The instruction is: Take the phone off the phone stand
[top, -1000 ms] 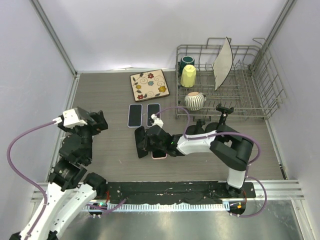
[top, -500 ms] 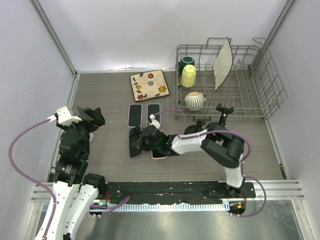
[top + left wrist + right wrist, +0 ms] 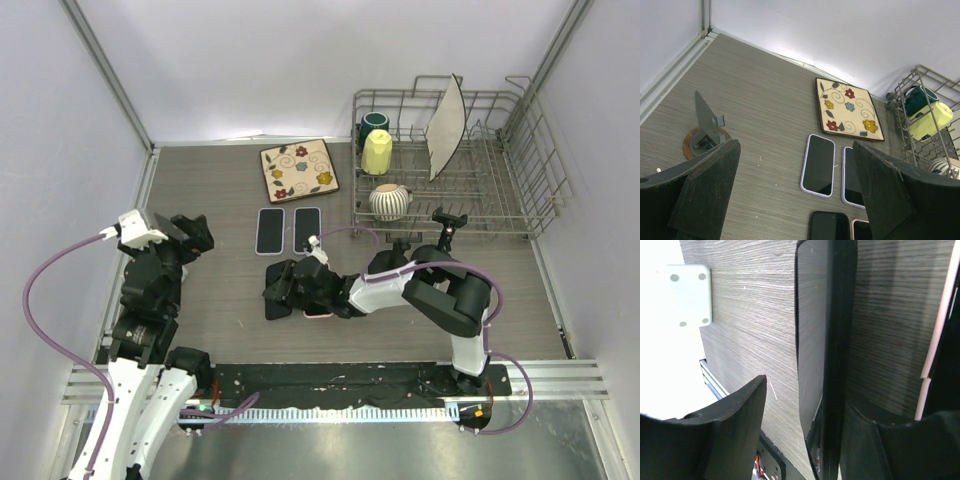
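The phone stand (image 3: pixel 706 128), a grey plate on a round wooden base, stands empty at the left of the left wrist view. It is hidden under the left arm in the top view. A black phone (image 3: pixel 277 291) sits tilted between the fingers of my right gripper (image 3: pixel 287 287), low over the table. In the right wrist view the phone (image 3: pixel 822 355) is edge-on. It rests against the right finger, and a gap shows to the left finger (image 3: pixel 735 415). My left gripper (image 3: pixel 190 236) is wide open and empty, above the stand (image 3: pixel 795 200).
Two lavender-cased phones (image 3: pixel 270 230) (image 3: pixel 306 228) lie flat beyond the right gripper, and a pink phone (image 3: pixel 318 312) lies beside it. A flowered mat (image 3: pixel 299 170) is at the back. A dish rack (image 3: pixel 455 165) with cups and a plate stands at the back right.
The right gripper carried the black phone left, then slightly back right and lower, and the phone now looks flatter. The left arm shifted a little.
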{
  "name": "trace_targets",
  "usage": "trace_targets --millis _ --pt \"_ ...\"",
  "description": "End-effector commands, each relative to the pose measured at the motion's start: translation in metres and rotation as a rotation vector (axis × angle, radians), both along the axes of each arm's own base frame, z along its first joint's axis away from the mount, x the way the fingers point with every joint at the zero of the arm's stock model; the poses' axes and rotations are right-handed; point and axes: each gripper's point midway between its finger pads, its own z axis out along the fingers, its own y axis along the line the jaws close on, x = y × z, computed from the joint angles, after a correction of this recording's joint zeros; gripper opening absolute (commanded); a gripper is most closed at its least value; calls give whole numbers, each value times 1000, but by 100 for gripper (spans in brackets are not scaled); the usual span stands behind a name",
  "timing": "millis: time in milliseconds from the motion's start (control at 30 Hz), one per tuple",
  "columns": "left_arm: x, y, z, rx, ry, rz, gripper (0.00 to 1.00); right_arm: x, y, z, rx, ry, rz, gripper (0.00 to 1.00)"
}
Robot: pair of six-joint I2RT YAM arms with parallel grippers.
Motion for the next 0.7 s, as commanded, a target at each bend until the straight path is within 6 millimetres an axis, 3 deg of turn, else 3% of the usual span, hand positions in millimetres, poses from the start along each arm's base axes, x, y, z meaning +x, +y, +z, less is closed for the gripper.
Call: trace_targets --millis 0,333,667 --pt "4 -2 12 -11 -47 -9 98 1 3 47 98 -69 -4 61" --pt "6 -4 9 -1 -34 -17 98 0 -17 62 56 -121 -17 83" --pt "8 -4 6 7 -16 -18 97 3 -31 67 -17 -172 -18 85"
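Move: The black phone that the right fingers are just releasing already lies on the table almost directly under that hand, its middle about 2 cm below and perhaps 1 cm ahead. The pink-rimmed phone is about 10 cm to the hand's right and 1 cm ahead. Two pale-rimmed phones lie some 15 cm ahead, one 2 cm left, the other 7 cm right. From the idle left hand, the black phone is about 21 cm right, 3 cm back and 27 cm below. The right fingers, already half apart around the black phone, go on spreading to nearly wide open and come free of it as the hand lifts about 4 cm straight off the table. Alongside the rise the hand backs away some 3 cm to the right, towards the pink-rimmed phone, the climb levelling out late while the rightward drift goes on and the wrist turns only about 5 degrees. ##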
